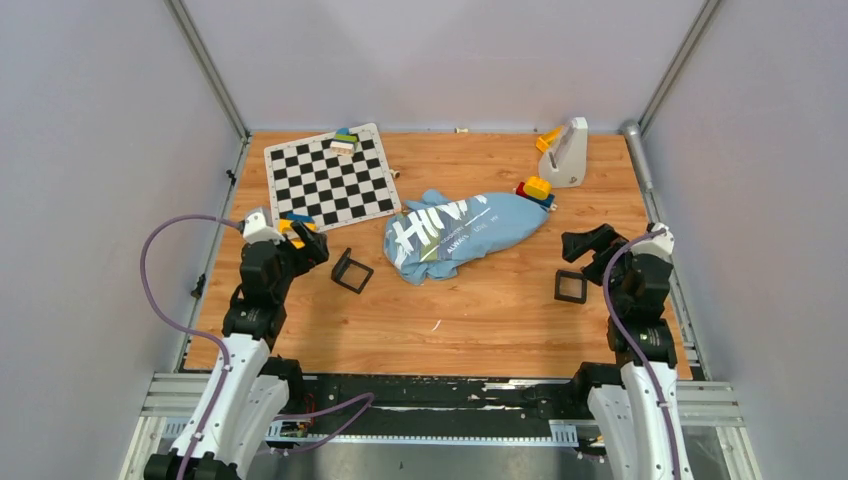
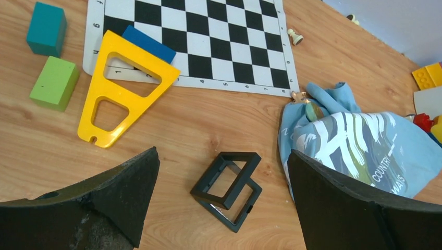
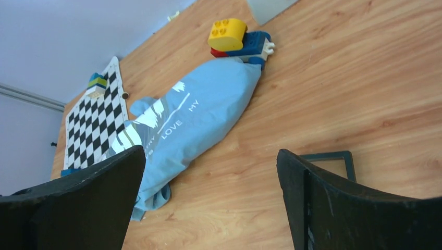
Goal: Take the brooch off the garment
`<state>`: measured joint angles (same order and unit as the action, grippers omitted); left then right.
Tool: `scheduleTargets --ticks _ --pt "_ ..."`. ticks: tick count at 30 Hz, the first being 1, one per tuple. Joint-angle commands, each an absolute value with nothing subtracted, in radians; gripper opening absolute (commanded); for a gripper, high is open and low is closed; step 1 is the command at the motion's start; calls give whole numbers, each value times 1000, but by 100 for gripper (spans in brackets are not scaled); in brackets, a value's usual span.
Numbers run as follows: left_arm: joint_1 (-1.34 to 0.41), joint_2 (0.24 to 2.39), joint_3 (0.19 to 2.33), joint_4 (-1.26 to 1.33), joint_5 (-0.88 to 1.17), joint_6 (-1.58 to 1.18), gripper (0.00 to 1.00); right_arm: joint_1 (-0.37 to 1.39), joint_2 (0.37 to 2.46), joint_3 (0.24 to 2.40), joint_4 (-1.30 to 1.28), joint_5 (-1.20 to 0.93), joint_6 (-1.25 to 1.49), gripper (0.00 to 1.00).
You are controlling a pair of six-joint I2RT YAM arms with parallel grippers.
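The garment (image 1: pixel 460 232), a crumpled light blue T-shirt with white lettering, lies mid-table. It also shows in the left wrist view (image 2: pixel 365 151) and the right wrist view (image 3: pixel 193 117). A tiny orange-tan piece (image 2: pixel 298 96) sits at the garment's upper corner by the chessboard; it looks like the brooch but is too small to be sure. My left gripper (image 1: pixel 305 243) is open and empty, left of the garment, above a black frame (image 2: pixel 226 187). My right gripper (image 1: pixel 590 245) is open and empty, right of the garment, over bare wood (image 3: pixel 211 151).
A chessboard (image 1: pixel 330 180) lies at the back left with small blocks (image 1: pixel 344 141) on it. A yellow triangular frame (image 2: pixel 125 86), a green block (image 2: pixel 53 83) and a teal block (image 2: pixel 47 28) lie near it. A toy block stack (image 1: pixel 536 190), a white stand (image 1: pixel 568 152) and a second black frame (image 1: pixel 570 287) are on the right.
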<state>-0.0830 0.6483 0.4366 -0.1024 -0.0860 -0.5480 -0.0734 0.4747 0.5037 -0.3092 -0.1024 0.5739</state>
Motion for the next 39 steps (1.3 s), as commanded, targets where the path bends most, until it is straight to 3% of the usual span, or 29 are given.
scheduleTargets --ticks 1,8,15,23,27,32,36,37,38,39 --pt "-85 638 449 -143 -96 -594 100 -74 540 477 -303 -126 605 98" --pt "-94 659 423 54 219 -556 100 -72 746 488 -214 -235 698 91" --pt "-265 834 564 43 157 -496 99 -35 1014 519 -33 -313 893 88" --pt "-422 1079 641 88 156 -401 94 142 1302 648 88 -152 981 84" --pt "-452 1162 653 113 196 -359 90 156 1453 685 178 -172 1041 73" --pt "-502 1243 654 161 197 -310 83 162 1627 744 220 -218 1074 68" --pt "-537 1301 661 152 183 -294 81 164 1691 785 233 -241 1056 42" --pt "-540 1310 662 147 184 -296 80 163 1698 806 217 -246 1042 29" --pt "-541 1323 666 140 188 -296 77 164 1698 818 213 -256 1024 10" --pt "-548 1327 669 116 187 -293 75 163 1691 827 204 -259 1008 1"
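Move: The left hand has the garment's near left corner about 26 cm to its right, level with it and some 15 cm below. The black frame lies 10 cm to its right, and the yellow triangle 8 cm ahead and 6 cm left. For the right hand, the garment's near right edge is about 12 cm ahead, 11 cm left and 17 cm down. The square frame sits almost directly under it, the toy bricks 24 cm ahead and 4 cm left. The right hand sinks about 17 cm while reaching forward and left to the garment's near right edge, tipping its fingers down and rolling its left side up, then closes most of the way to pinch the cloth there. Meanwhile the left hand sweeps about 19 cm right past the black frame, turning some 45 degrees clockwise, then drops towards the garment's near left corner, its fingers narrowing a little but still well open. ##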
